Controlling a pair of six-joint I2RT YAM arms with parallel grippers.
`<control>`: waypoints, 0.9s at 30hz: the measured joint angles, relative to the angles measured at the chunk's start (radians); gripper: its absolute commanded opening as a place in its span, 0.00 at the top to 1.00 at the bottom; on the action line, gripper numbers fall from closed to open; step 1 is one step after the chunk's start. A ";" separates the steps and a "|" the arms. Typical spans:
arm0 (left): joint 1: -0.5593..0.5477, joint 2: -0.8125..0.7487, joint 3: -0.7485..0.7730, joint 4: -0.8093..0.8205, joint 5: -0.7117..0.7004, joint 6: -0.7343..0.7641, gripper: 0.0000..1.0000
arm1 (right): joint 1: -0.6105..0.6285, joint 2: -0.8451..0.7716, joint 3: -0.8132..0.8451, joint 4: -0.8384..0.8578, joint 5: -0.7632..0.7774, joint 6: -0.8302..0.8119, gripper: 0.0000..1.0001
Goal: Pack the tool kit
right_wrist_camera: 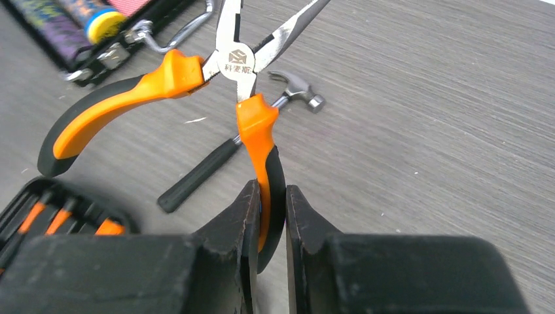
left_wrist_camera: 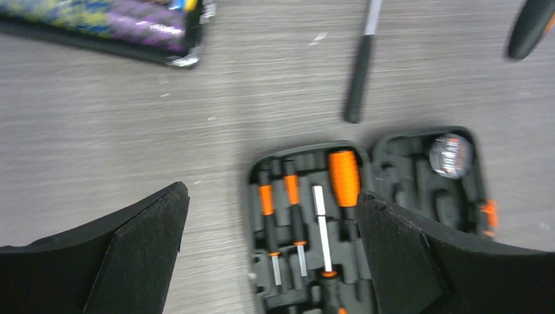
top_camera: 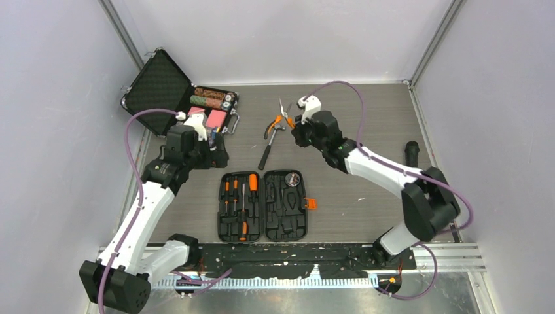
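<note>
The tool kit (top_camera: 264, 226) lies open on the table, near the middle front, with orange-and-black screwdrivers (top_camera: 237, 196) in its left half. My right gripper (top_camera: 296, 133) is shut on one orange-and-black handle of the needle-nose pliers (right_wrist_camera: 239, 65), whose handles are spread apart. The pliers (top_camera: 283, 116) are behind the kit, over the head of a small hammer (top_camera: 267, 152). My left gripper (top_camera: 216, 156) hangs wide open above the kit's left edge with nothing between its fingers (left_wrist_camera: 141, 248). Below it I see the screwdrivers (left_wrist_camera: 294, 209) and a round clear box of small parts.
A metal-edged black case (top_camera: 160, 88) of poker chips and red cards stands open at the back left, close behind my left gripper. The hammer (right_wrist_camera: 294, 88) lies under the pliers. A black cylindrical object (top_camera: 411, 154) sits at the right.
</note>
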 measured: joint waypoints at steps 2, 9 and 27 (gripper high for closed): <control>0.000 -0.012 -0.007 0.029 0.087 -0.028 0.01 | 0.003 -0.080 -0.079 0.043 -0.037 0.000 0.95; -0.094 -0.082 -0.013 0.216 0.340 -0.178 0.01 | 0.020 -0.328 -0.327 0.242 -0.174 0.054 0.95; -0.389 0.113 -0.066 0.703 0.424 -0.433 0.57 | 0.042 -0.523 -0.498 0.426 -0.310 0.195 0.95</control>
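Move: The pliers, held by one handle in the right gripper, lie with their middle about 5 cm ahead of the right hand, 4 cm left and slightly above. The hammer is 2 cm ahead, 7 cm left, and the open tool case 17 cm back, 9 cm left, both about 15 cm below. From the left hand, the pliers are some 15 cm ahead, 21 cm right, near its height; the tool case is 5 cm back, 17 cm right, 18 cm below. Left hand swings about 22 cm right, rising, closing around the pliers' free handle; right draws them back 13 cm, up. ##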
